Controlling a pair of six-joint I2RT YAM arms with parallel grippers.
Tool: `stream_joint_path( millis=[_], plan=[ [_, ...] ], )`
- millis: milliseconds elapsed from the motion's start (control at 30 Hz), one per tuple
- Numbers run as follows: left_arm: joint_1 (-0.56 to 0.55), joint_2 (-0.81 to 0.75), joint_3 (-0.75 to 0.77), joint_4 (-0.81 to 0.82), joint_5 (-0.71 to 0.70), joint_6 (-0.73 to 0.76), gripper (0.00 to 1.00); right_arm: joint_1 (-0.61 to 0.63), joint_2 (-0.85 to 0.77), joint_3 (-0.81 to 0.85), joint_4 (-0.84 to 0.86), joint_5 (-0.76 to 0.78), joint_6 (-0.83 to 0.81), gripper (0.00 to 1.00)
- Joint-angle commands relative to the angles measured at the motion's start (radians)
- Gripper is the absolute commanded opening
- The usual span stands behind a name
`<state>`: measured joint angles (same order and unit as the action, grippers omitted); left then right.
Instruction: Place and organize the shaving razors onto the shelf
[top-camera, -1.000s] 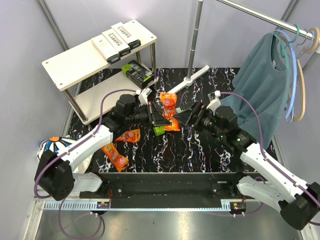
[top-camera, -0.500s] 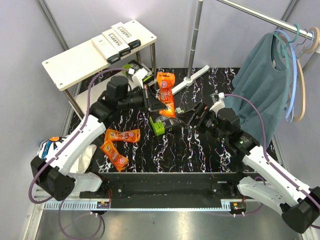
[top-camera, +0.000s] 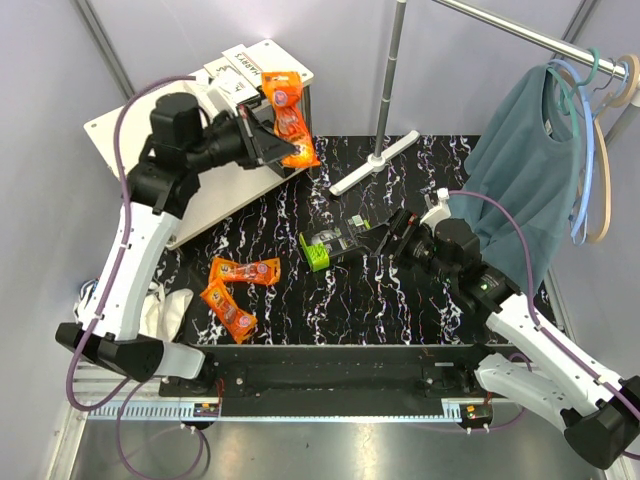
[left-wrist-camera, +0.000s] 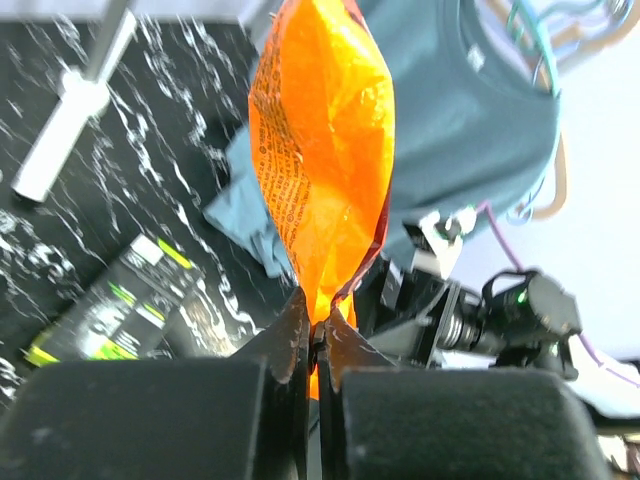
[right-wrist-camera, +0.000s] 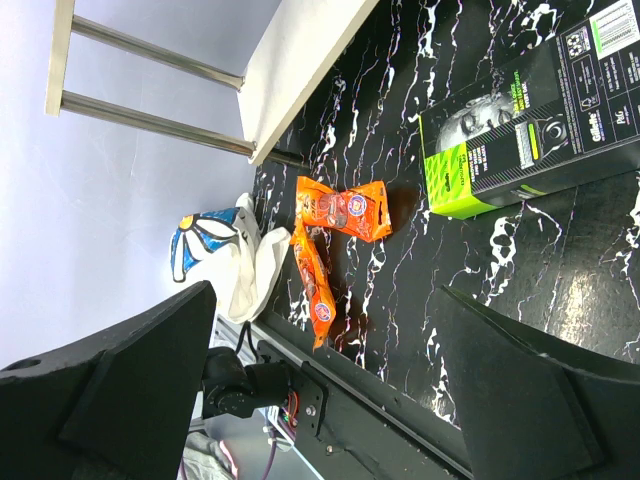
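My left gripper (top-camera: 274, 148) is shut on one end of an orange packet (top-camera: 287, 112), held up over the right end of the shelf's top board (top-camera: 150, 125). In the left wrist view the packet (left-wrist-camera: 320, 150) stands out from the closed jaws (left-wrist-camera: 318, 340). White HARRY'S boxes (top-camera: 236, 66) lie on that board behind the packet. A black-and-green pack (top-camera: 328, 246) lies on the table just left of my right gripper (top-camera: 374, 237), which is open and empty (right-wrist-camera: 325, 370). Two orange packets (top-camera: 245, 270) (top-camera: 228, 308) lie at the front left.
The shelf's lower board (top-camera: 215, 195) sits near the table's back left. A white T-shaped rail foot (top-camera: 375, 160) and its pole stand at the back. A teal shirt (top-camera: 530, 190) and hangers (top-camera: 600, 150) hang to the right. A flower-printed cloth bag (right-wrist-camera: 215, 250) lies off the table's left edge.
My left arm has lifted the orange packet from the table's middle up and left to over the shelf's top board. The right gripper has opened slightly wider beside the black-and-green pack.
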<state>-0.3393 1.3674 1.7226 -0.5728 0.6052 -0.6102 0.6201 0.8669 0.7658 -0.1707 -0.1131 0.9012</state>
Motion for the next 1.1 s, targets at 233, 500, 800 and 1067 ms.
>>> stream_joint_path(
  millis=[233, 500, 800, 1067],
  plan=[
    [0.232, 0.042, 0.186, -0.012, 0.119, -0.072, 0.00, 0.006, -0.017, -0.005, -0.006, 0.026, -0.016, 1.00],
    [0.396, 0.041, 0.158, 0.053, 0.162, -0.131, 0.00, 0.006, -0.017, -0.002, -0.027, 0.026, -0.013, 1.00],
    [0.589, 0.051, 0.061, 0.146, 0.245, -0.200, 0.00, 0.006, 0.010, -0.005, -0.021, 0.010, -0.010, 1.00],
    [0.671, 0.131, 0.048, 0.145, 0.240, -0.253, 0.00, 0.006, 0.023, -0.008, -0.009, 0.003, -0.007, 1.00]
  ],
)
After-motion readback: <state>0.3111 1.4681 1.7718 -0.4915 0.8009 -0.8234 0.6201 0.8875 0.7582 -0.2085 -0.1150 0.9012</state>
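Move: My left hand holds the orange razor pack in front of the shelf. The free left part of the top board lies about 25 cm to its left, 11 ahead and 8 below. Beside that spot, the nearest white box is some 16 cm left and 14 ahead, the middle one 12 left and 16 ahead, both about 6 below. From my idle right hand, the spot is roughly 47 cm left, 18 ahead and 10 higher. I sweep my left hand about 20 cm to the left and some 10 cm forward, past the near ends of the white boxes to the shelf's bare left part. It rises about 4 cm early on, then sinks most of that again, while the wrist swings nearly 30 degrees counter-clockwise. My fingers stay shut on the pack's end. ##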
